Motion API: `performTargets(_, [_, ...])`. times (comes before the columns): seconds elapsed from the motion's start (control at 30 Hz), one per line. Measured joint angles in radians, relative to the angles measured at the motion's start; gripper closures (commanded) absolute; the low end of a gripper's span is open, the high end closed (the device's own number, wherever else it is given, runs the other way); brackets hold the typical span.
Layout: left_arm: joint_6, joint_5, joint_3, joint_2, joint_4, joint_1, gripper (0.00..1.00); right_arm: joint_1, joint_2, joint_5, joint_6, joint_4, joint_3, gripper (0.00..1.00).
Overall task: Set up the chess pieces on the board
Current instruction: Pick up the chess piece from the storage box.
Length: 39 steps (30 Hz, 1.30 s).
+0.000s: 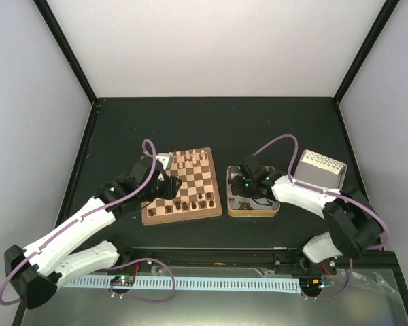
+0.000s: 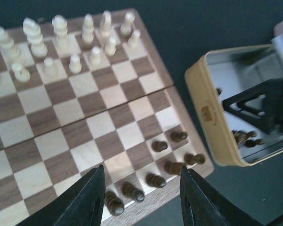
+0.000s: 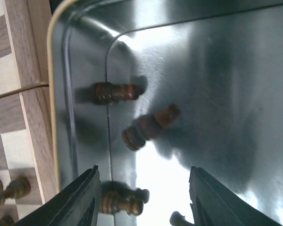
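The board (image 1: pixel 164 214) lies left of centre, and its near edge carries several dark brown chess pieces (image 1: pixel 194 202). My left gripper (image 1: pixel 171 189) hovers over the board's right half. In the left wrist view it (image 2: pixel 141 197) is open, with standing dark pieces (image 2: pixel 155 180) on the board (image 2: pixel 85 117) below the gap, none touched. My right gripper (image 1: pixel 248 198) reaches into the gold-rimmed tin (image 1: pixel 253 212). There it (image 3: pixel 144 202) is open above dark pieces lying flat: one (image 3: pixel 114 92) by the wall, one (image 3: pixel 148 126) in the middle, one (image 3: pixel 122 201) beside its left finger.
Pale cream chessmen (image 1: pixel 190 159) fill the board's far rows (image 2: pixel 61 42). The tin (image 2: pixel 212 117) sits just right of the board, its shiny floor (image 3: pixel 226 70) mostly bare. A second metal tin half (image 1: pixel 317 170) lies at the right, close to the right arm's elbow.
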State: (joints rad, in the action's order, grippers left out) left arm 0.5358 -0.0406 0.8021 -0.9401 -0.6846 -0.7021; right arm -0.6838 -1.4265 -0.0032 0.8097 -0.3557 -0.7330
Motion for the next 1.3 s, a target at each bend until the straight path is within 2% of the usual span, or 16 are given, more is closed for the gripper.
performTargets(0.27, [-0.006,0.000,-0.008,0.072,0.114,0.000,0.53,0.000,-0.184,0.010,-0.026,-0.084,-0.169,0.57])
performTargets(0.6, [-0.007,0.003,-0.027,0.068,0.134,0.000,0.53,0.000,-0.268,0.127,-0.048,-0.189,-0.220,0.59])
performTargets(0.8, [-0.009,0.005,-0.027,0.065,0.137,0.000,0.53,0.000,-0.267,0.177,-0.071,-0.227,-0.217,0.75])
performTargets(0.97, [-0.010,0.009,-0.027,0.055,0.140,0.000,0.53,0.000,-0.267,0.184,-0.093,-0.228,-0.213,0.79])
performTargets(1.17, [-0.010,0.013,-0.027,0.055,0.141,0.000,0.52,0.000,-0.269,0.184,-0.132,-0.218,-0.213,0.92])
performTargets(1.3, [-0.009,0.016,-0.027,0.055,0.141,0.000,0.51,0.000,-0.260,0.187,-0.157,-0.197,-0.202,0.95])
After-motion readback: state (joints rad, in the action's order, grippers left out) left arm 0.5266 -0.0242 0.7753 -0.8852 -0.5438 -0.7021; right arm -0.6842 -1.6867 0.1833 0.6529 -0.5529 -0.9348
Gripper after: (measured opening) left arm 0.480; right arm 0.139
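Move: The right hand hangs low inside the storage box, its fingers open. The dark chess piece it goes for lies diagonally on the floor, about 3 cm ahead, 1 cm left and 4 cm below. At that same depth, another lying piece is about 5 cm ahead and 4 cm left, a pair about 3 cm left and 1 cm back, and a small cluster straight back about 3 cm. From the left hand the wanted piece is some 19 cm right, 4 cm ahead and 15 cm down. Forward and slightly left by about 2 cm and sinking, then rightward some 4 cm close over the box floor, the right hand uprights its left-leaning fingers by about 20 degrees, down some 3.5 cm in all. There the fingers close and pinch the lying piece near its base. The left hand, empty and still half open, first rises some 3 cm over the board, then waits. ##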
